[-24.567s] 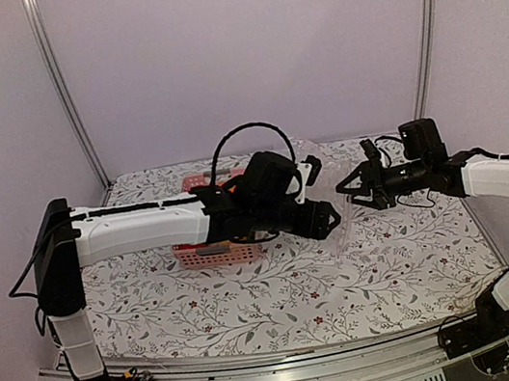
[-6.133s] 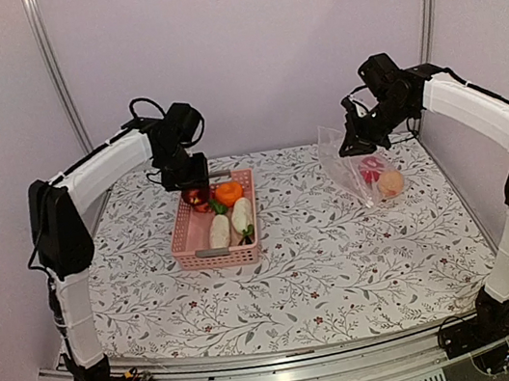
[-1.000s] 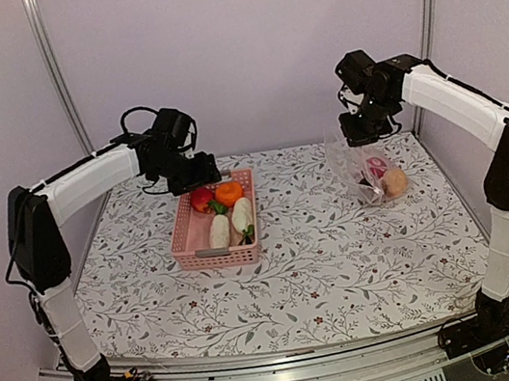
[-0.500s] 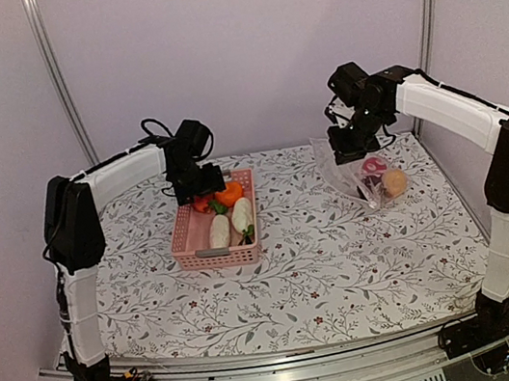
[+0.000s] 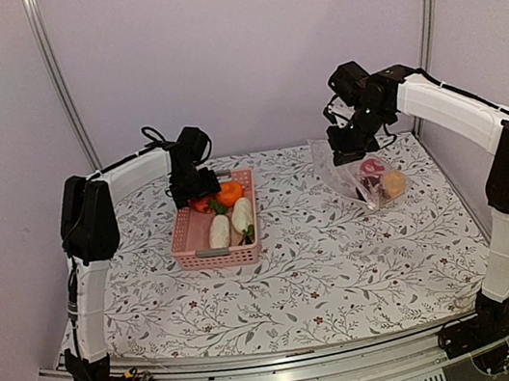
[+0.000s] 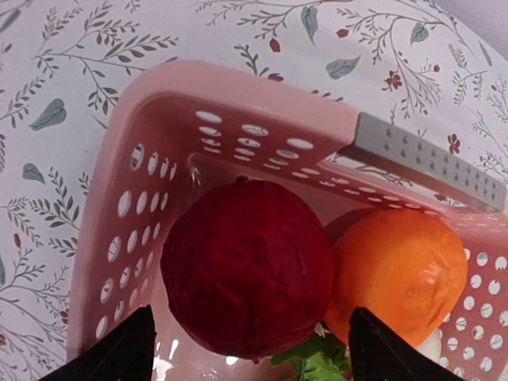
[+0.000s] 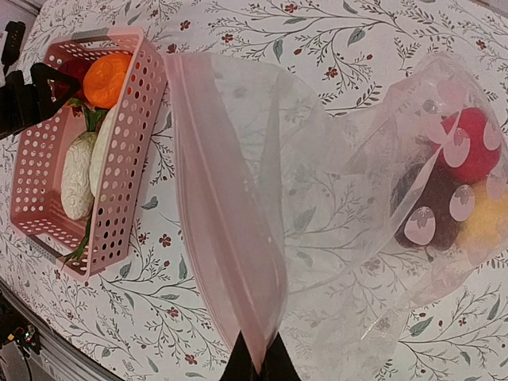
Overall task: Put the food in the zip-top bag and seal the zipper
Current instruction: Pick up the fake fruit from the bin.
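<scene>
The pink basket (image 5: pixel 216 254) holds a dark red round piece (image 6: pixel 246 266), an orange piece (image 6: pixel 401 274) and two white radishes (image 5: pixel 220 230). My left gripper (image 6: pixel 250 353) is open, low over the basket's far end, with a finger on each side of the dark red piece and not touching it. My right gripper (image 7: pixel 258 361) is shut on the zipper (image 7: pixel 214 198) edge of the zip-top bag (image 5: pixel 369 176) and holds the mouth up. A red piece (image 7: pixel 472 147), a dark purple piece (image 7: pixel 432 206) and a yellow piece (image 7: pixel 484 226) lie in the bag's bottom.
The flowered tablecloth (image 5: pixel 328 276) covers the table. The basket has a grey label plate (image 6: pixel 429 159) on its far wall. Metal frame posts (image 5: pixel 63 95) stand at the back corners. The bag lies at the back right, near the right wall.
My left gripper has come down from above the basket's far left corner to sit low over the dark red piece. My right gripper has shifted slightly left, still holding the bag.
</scene>
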Tool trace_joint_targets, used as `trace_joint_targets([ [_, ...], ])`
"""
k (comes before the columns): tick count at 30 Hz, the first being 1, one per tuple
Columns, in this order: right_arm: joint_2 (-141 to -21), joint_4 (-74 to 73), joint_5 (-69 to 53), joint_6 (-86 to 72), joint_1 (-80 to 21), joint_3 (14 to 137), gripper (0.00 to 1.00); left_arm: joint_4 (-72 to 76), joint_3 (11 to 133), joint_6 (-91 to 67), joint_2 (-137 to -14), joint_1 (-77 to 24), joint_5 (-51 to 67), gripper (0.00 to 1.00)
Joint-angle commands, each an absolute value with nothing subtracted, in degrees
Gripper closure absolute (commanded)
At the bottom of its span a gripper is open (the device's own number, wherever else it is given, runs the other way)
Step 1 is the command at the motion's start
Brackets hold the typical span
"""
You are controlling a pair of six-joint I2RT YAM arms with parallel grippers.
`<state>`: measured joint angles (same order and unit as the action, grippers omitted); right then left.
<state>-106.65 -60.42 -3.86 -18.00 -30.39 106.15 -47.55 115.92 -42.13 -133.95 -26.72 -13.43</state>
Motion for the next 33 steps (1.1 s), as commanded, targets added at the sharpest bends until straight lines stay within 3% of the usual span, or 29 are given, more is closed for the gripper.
trace_joint_targets([
  [1, -104.8, -61.6, -5.3, -17.9, -30.9, 106.6, 1.0, -46.8, 119.8, -42.3, -137.5, -25.6, -14.7, 0.17],
  [8, -104.4, -61.2, -5.1, -18.2, -30.8, 106.2, 1.0, -47.4, 122.4, -41.1, -140.3, -24.2, -13.9, 0.27],
  [16, -103.7, -59.5, -4.2, -19.2, -30.8, 104.4, 1.0, -46.9, 121.8, -40.2, -136.2, -24.3, -12.3, 0.5],
  [27, -101.0, -57.4, -4.1, -19.9, -30.9, 100.4, 1.0, -44.7, 114.3, -40.3, -119.6, -25.7, -7.2, 0.53],
  [33, -101.0, -57.7, -5.4, -20.1, -30.9, 101.7, 1.0, -34.0, 107.0, -36.2, -111.6, -27.8, 5.6, 0.53],
])
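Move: The red fruit sits in the basket's far left corner, between the open left fingers, its middle about 3 cm ahead, 1 cm to the left and 2 cm below. The orange fruit touches it, some 7 cm to its right and 2 cm farther out. One white vegetable lies about 8 cm back and 2 cm right of this hand, the other 5 cm back and 8 cm right. From the right hand the red fruit is roughly 40 cm left, 14 cm ahead and 17 cm lower. The left fingers close from either side on the red fruit after easing about 3 cm forward and 1 cm down over it, then lift it quickly, some 17 cm up and about 4 cm back, the fingertips swinging some 15 degrees outward as it rises. The right hand keeps its pinch on the bag's edge, barely shifting. ##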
